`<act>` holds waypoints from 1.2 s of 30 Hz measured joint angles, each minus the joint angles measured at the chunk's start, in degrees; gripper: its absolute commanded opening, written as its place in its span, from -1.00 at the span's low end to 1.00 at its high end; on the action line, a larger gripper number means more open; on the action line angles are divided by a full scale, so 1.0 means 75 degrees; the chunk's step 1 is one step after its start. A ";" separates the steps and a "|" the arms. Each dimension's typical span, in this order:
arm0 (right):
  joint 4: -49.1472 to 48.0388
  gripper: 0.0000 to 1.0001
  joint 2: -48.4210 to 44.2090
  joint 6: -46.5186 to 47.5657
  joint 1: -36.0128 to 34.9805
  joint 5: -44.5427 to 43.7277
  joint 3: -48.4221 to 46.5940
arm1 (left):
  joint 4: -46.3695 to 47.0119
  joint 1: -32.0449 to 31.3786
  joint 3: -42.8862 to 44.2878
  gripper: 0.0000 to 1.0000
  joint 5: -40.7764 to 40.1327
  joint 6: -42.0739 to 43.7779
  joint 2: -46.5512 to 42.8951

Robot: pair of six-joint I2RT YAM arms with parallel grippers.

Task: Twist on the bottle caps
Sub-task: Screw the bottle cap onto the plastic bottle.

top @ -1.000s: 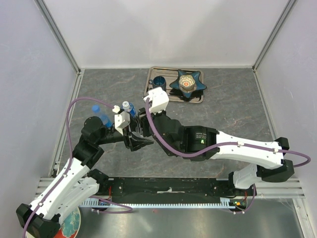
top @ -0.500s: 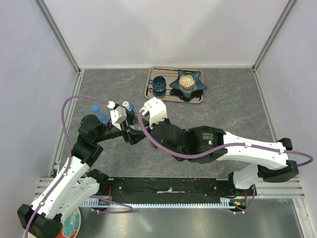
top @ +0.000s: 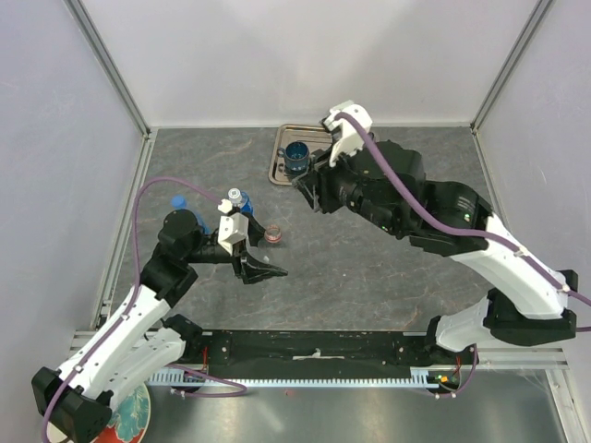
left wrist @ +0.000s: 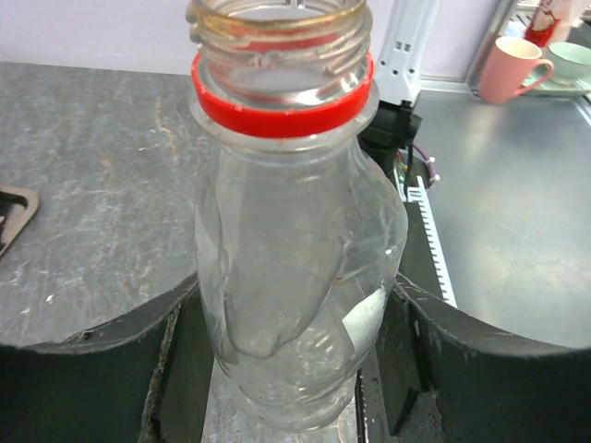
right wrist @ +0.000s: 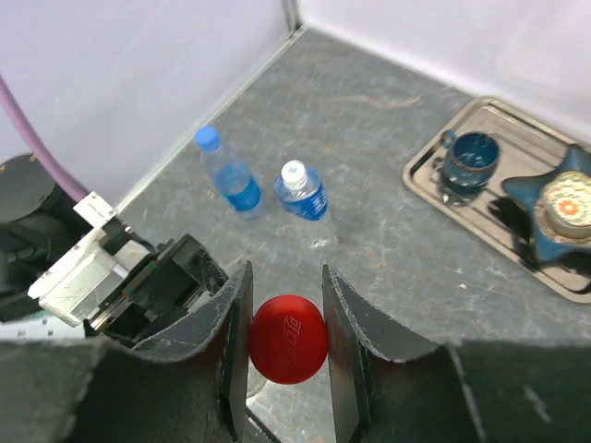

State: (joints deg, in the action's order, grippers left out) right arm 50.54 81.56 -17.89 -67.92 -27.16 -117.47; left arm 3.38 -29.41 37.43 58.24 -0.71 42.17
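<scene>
My left gripper (left wrist: 295, 369) is shut on a clear bottle (left wrist: 295, 277) with a red neck ring and an open threaded neck; the top view shows this bottle (top: 272, 235) upright at table centre-left. High above the table, near the tray, my right gripper (right wrist: 288, 346) is shut on the red cap (right wrist: 288, 339), and that gripper (top: 309, 191) is well apart from the held bottle. Two blue-labelled bottles stand behind my left arm. One bottle (right wrist: 231, 177) wears a blue cap (top: 178, 201), the other bottle (right wrist: 302, 192) a white cap (top: 235, 196).
A metal tray (top: 280, 159) at the back holds a dark blue cup (top: 296, 155) and a blue star-shaped dish (right wrist: 563, 203), which my right arm partly covers in the top view. White walls enclose the table. A pink mug (left wrist: 512, 66) stands beyond the near rail.
My right arm has lifted up and back toward the tray with the red cap, away from the held bottle where it was before. My left arm has shifted slightly, still gripping the bottle.
</scene>
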 measured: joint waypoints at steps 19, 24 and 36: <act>0.0198 -0.56 0.0705 0.0353 0.0289 0.3045 0.0318 | -0.0256 -0.0312 0.0361 -0.96 0.0245 0.0478 0.0612; 0.0102 -0.53 0.0705 0.0361 0.0289 0.3311 0.0641 | -0.0268 -0.0315 0.0428 -0.97 0.0219 0.0478 0.0682; 0.0090 -0.44 0.0699 0.0382 0.0294 0.3483 0.0764 | -0.0265 -0.0315 0.0431 -0.96 0.0163 0.0475 0.0740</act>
State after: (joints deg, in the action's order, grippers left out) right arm 51.22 86.80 -15.03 -65.71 -1.04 -111.74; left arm 1.39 -31.77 40.66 59.46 2.85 47.72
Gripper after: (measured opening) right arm 0.397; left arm 0.668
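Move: The open mouth of the clear bottle in the left hand lies from the right hand, which already pinches the red cap, about 8 cm left, 4 cm back and 9 cm below; from the left hand it is nearly straight up, some 10 cm. On the table about 33 cm below the right hand stand the white-capped bottle, 14 cm ahead and 13 cm left, and the blue-capped bottle, 12 cm ahead and 24 cm left. The right hand carries the red cap down some 8 cm, left about 6.5 cm and back about 4 cm towards the open bottle mouth, quickly at first and then easing to a stop, while its wrist swings roughly 25 degrees counter-clockwise and tips the fingers further down, the pinch on the cap unchanged. The left hand keeps its grip low on the clear bottle and shifts it only about 1.5 cm to the right, bringing the mouth under the arriving cap; whether cap and rim already touch can't be seen for sure. ##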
